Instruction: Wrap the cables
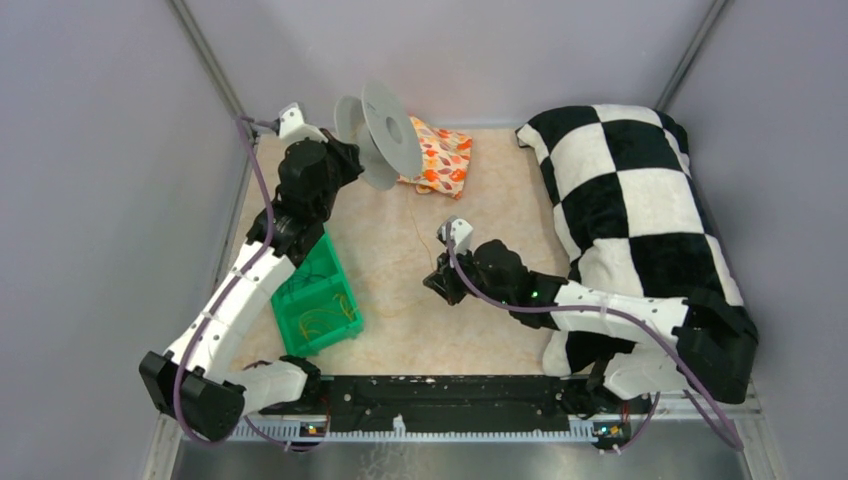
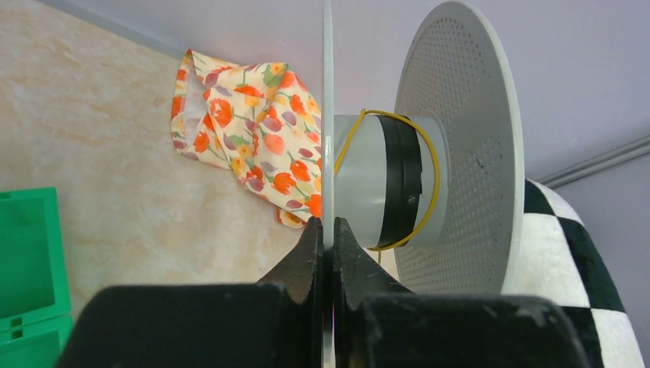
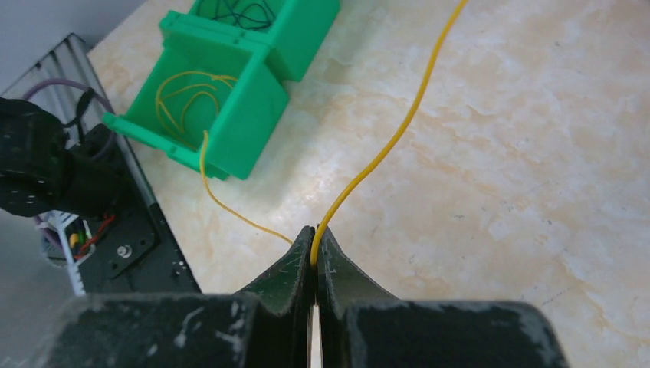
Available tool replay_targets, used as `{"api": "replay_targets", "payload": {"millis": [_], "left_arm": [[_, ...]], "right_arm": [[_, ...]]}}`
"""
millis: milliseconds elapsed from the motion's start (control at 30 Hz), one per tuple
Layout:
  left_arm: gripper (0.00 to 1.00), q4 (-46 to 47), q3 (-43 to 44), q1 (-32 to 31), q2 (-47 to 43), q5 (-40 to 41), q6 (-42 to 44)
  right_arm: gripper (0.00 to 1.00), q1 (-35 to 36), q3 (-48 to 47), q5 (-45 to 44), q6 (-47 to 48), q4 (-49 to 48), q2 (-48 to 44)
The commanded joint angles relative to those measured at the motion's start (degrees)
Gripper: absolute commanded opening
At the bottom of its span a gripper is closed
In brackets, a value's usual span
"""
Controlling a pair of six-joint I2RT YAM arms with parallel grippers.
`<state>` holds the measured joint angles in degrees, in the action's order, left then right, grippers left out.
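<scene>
A grey plastic spool [image 1: 385, 135] hangs above the table's far left, held on edge. My left gripper [image 2: 327, 224] is shut on the rim of its near flange [image 2: 327, 92]. A loop of thin yellow cable [image 2: 436, 172] lies around the spool's hub. From there the cable [image 1: 418, 225] runs down to mid-table, where my right gripper [image 3: 314, 231] is shut on it. In the right wrist view the cable [image 3: 400, 132] rises away from the fingertips, and its other stretch [image 3: 230, 211] trails back to the green bin [image 3: 230, 92], which holds more yellow strands.
The green bin [image 1: 315, 300] sits at the near left beside the left arm. A floral cloth [image 1: 440, 155] lies behind the spool. A large black-and-white checkered cushion [image 1: 630, 200] fills the right side, under the right arm. A black rail [image 1: 450, 395] runs along the near edge.
</scene>
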<state>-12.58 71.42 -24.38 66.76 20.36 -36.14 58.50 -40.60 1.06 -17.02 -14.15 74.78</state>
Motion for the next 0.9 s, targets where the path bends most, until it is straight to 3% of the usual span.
{"api": "replay_targets", "payload": {"millis": [0,533,867], "left_arm": [[0.0,11.4,-1.0,0.0,0.2,-0.5,-2.7],[0.0,14.4,-6.7,-0.3,-0.8,-0.9,2.3],[0.0,13.9,-8.3,-0.7,-0.7,5.9,-4.0]], "right_arm": [[0.0,2.0,-6.6,2.2,3.0,11.3,-3.5],[0.0,3.6,-27.3,15.1,5.9,28.9,0.4],[0.0,5.4,-28.5,18.6,3.4,26.4,1.2]]}}
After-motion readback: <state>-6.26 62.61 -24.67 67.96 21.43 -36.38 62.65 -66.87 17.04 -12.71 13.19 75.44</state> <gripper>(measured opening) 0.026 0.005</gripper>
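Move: Roughly 24 cm ahead of the right hand, 10 cm to its left and 21 cm above it hangs the spool that its yellow cable runs to; the green box's near compartment lies about 25 cm left of that hand, 2 cm back and 13 cm down. The left hand's spool has its middle some 8 cm ahead, 4 cm right and level; the floral cloth lies 20 cm ahead, 9 cm right and 36 cm below that hand. Rising about 11 cm while drawing back some 6 cm and drifting nearly 4 cm left, the right hand keeps its shut fingers on the yellow cable and swings about 20 degrees counter-clockwise, carrying it up from below on the near side of the spool. The left hand, still pinching the spool's flange, sinks about 5 cm, most of it early, almost without tilting. ##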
